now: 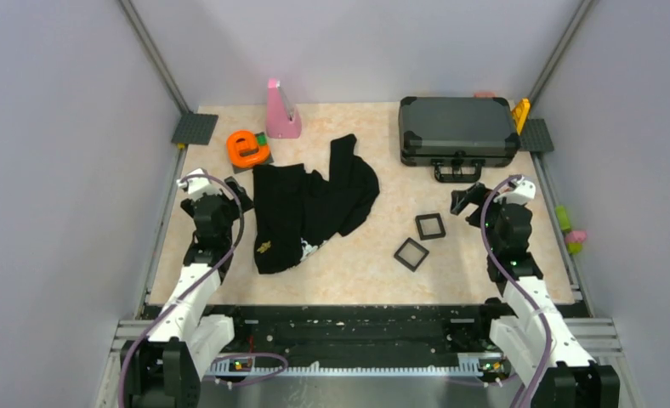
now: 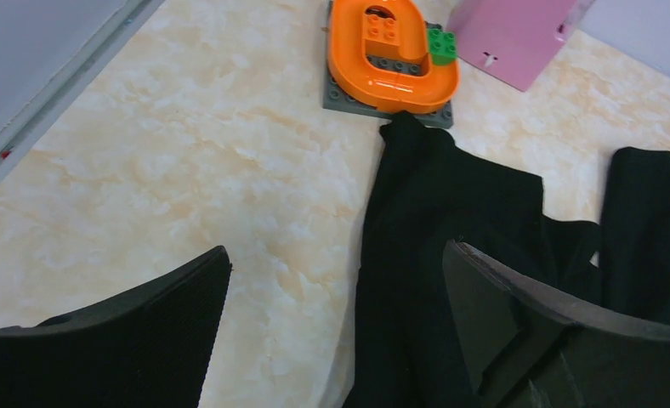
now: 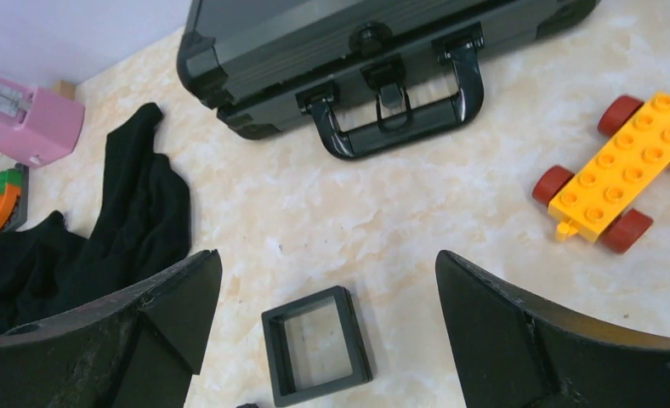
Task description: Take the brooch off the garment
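The garment [image 1: 310, 200], a black T-shirt, lies crumpled left of the table's centre. The brooch [image 1: 264, 247] is a tiny gold spot on the cloth near its front left corner, beside a bit of pale print [image 1: 308, 248]. My left gripper [image 1: 236, 195] hovers open at the garment's left edge. In the left wrist view its fingers [image 2: 336, 255] straddle the edge of the black cloth [image 2: 451, 204], and the brooch is out of that view. My right gripper [image 1: 468, 198] stands open to the right of the black square frames [image 3: 316, 344], with nothing between its fingers [image 3: 327, 255].
A dark grey hard case [image 1: 457, 127] sits at the back right. Two black square frames [image 1: 430, 226] [image 1: 411, 253] lie between the garment and the right arm. An orange toy [image 1: 247, 147] and a pink block [image 1: 281, 110] stand behind the garment. A yellow wheeled brick [image 3: 625, 174] lies right of the case handle.
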You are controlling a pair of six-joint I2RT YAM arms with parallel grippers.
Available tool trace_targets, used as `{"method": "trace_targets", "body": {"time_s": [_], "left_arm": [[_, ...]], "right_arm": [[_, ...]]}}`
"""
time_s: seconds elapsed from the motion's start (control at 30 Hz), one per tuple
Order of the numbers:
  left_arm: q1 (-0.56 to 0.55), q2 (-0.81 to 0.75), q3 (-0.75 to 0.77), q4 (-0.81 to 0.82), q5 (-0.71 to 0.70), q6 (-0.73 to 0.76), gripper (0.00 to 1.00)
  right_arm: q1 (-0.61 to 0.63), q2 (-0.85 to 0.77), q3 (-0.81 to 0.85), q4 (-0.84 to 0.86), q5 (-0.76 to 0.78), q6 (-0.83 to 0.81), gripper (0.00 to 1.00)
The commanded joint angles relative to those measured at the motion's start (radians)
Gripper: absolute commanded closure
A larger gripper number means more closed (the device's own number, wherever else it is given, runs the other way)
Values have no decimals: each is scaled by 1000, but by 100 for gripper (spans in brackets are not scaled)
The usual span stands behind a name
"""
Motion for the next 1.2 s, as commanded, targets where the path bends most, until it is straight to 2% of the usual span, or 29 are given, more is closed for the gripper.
{"method": "trace_targets", "body": {"time_s": [0.0, 0.13, 0.27, 0.33, 0.43, 0.53, 0.63, 0.7, 0.8, 1.0, 1.17], "left_arm": [[0, -104, -43, 57, 110, 11, 1], [0, -183, -71, 26, 64, -36, 1], [0, -177, -48, -14, 217, -56, 2], [1, -162, -40, -22, 313, -62, 9], [-2, -154, -50, -24, 416, -58, 8], [-42, -133, -58, -20, 478, -47, 11], [-178, -94, -35, -67, 372, 18, 12], [-284, -63, -9, -90, 265, 58, 14], [-374, 7, 51, -142, 180, 98, 20], [-460, 162, 117, -222, -11, 106, 26], [-463, 213, 143, -237, -45, 98, 30]], "right_arm": [[-7, 25, 56, -32, 80, 93, 1], [-7, 47, 118, -168, 177, 174, 1], [17, 139, 191, -217, 27, 203, 1], [92, 195, 236, -222, 35, 149, 1], [238, 311, 365, -309, 125, 69, 1], [353, 399, 413, -273, 117, 29, 1], [454, 505, 480, -269, 153, -29, 3], [490, 588, 528, -269, 132, -55, 3], [510, 705, 592, -263, 72, -71, 7], [544, 890, 701, -237, 58, -82, 17], [561, 1008, 785, -242, 80, -83, 24]]}}
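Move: The gold brooch lies about 10 cm to the left hand's right, 12 cm back and 15 below; from that hand, the white ornament is some 20 cm right and 12 back, the orange toy 6 cm right and 11 ahead. From the right hand, the brooch lies roughly 50 cm left and 11 back; the garment's right edge is 25 cm left and 3 ahead, the nearer black frame 12 left and 6 back. Both part-closing hands converge over the garment, dipping: left about 15 cm right, right some 21 cm left. ##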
